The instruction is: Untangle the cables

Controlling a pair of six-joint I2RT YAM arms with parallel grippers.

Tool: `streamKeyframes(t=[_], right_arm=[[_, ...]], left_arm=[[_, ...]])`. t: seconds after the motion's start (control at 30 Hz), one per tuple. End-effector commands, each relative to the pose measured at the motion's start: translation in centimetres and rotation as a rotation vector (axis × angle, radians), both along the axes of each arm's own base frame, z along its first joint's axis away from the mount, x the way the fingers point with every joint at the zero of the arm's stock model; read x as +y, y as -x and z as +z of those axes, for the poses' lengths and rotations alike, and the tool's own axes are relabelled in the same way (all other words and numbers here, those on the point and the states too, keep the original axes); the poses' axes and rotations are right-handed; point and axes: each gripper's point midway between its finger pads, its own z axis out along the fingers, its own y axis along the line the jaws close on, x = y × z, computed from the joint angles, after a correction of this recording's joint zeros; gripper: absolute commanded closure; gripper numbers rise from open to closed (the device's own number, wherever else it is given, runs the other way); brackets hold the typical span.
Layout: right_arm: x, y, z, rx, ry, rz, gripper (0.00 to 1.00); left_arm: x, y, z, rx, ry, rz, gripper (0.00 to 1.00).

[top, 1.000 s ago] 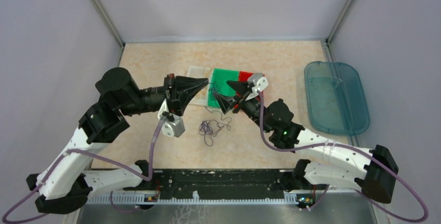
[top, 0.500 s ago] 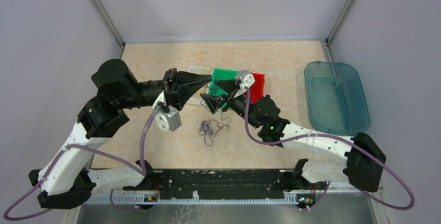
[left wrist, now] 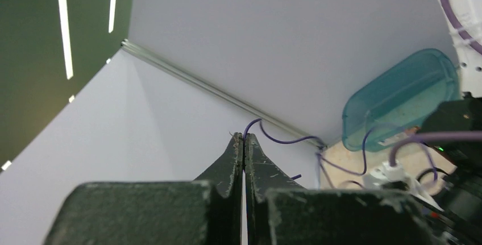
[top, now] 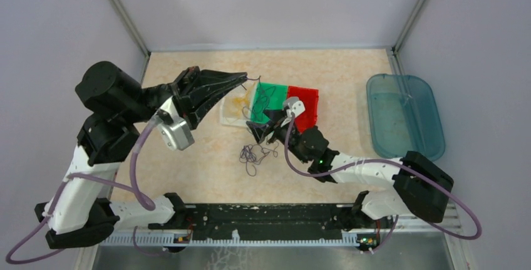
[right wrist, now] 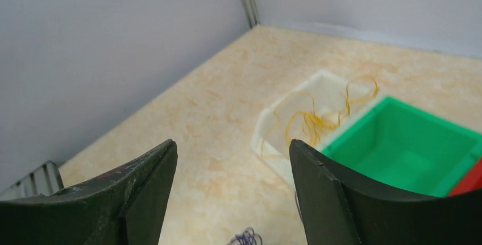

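A thin purple cable (left wrist: 284, 141) runs from my left gripper (left wrist: 244, 137), whose jaws are shut on its end. In the top view the left gripper (top: 244, 77) is raised above the white bin (top: 229, 117). The purple cable (top: 258, 103) hangs down over the green bin (top: 275, 92) towards a loose purple tangle (top: 253, 155) on the table. My right gripper (top: 262, 133) is well above the table near that tangle, open, nothing between its fingers. The right wrist view shows the right gripper (right wrist: 232, 145), the tangle's top (right wrist: 247, 237) below it, and yellow cables (right wrist: 310, 123) in the white bin (right wrist: 273, 121).
Three small bins stand in a row: white, green (right wrist: 409, 148) and red (top: 305, 104). A teal tray (top: 404, 116) lies at the right by the wall. Enclosure walls close off the back and both sides.
My left gripper has risen, pulling the purple cable's end up with it. The right arm has moved left and down towards the tangle, jaws still open.
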Motion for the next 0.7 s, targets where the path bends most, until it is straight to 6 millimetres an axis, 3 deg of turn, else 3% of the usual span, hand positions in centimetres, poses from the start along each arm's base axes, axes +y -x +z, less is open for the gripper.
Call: streamKeyframes(t=[0.0, 0.17, 0.27, 0.4, 0.53, 0.67], right_arm=[[-0.8, -0.2, -0.9, 0.034, -0.068, -0.043, 0.27], [-1.6, 0.0, -2.9, 0.071, -0.056, -0.055, 0.28], [-2.0, 0.7, -2.8, 0.074, -0.065, -0.036, 0.28], [-3.3, 1.2, -2.1, 0.077, -0.074, -0.048, 0.27], [-5.4, 0.6, -0.5, 0.067, -0.076, -0.114, 0.26], [-7.7, -0.6, -1.3, 0.092, 0.022, -0.229, 0.26]], left_arm=[[1.1, 1.1, 3.4, -0.067, 0.091, -0.010, 1.00], [2.0, 1.2, 5.0, -0.120, 0.136, 0.022, 1.00], [2.0, 0.9, 4.2, -0.123, 0.113, 0.039, 1.00], [1.4, -0.2, 1.7, -0.148, 0.042, 0.076, 1.00], [0.3, -3.3, -1.7, -0.139, -0.008, 0.177, 1.00], [-0.4, -7.6, -3.2, -0.127, 0.007, 0.334, 1.00]])
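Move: The purple cable's loose pile on the table lies about 4 cm left and 2 cm back of the open right hand, some 26 cm below it. From the left hand, which already pinches the cable's raised end, that pile is about 10 cm ahead, straight in line sideways and roughly 57 cm down. The green box stands about 16 cm ahead of and 2 cm right of the right hand, the white box 17 cm ahead and 10 cm left, both some 24 cm below. The purple cable stays pinched at its upper end in the shut left fingers, which lift it about 3 cm, then dip some 5 cm and push forward towards the boxes, the wrist turning slightly counter-clockwise. Beside it the open right hand drops roughly 6 cm, then rises most of the way again while swinging about 5 cm right, away from the pile, its fingers staying open. ##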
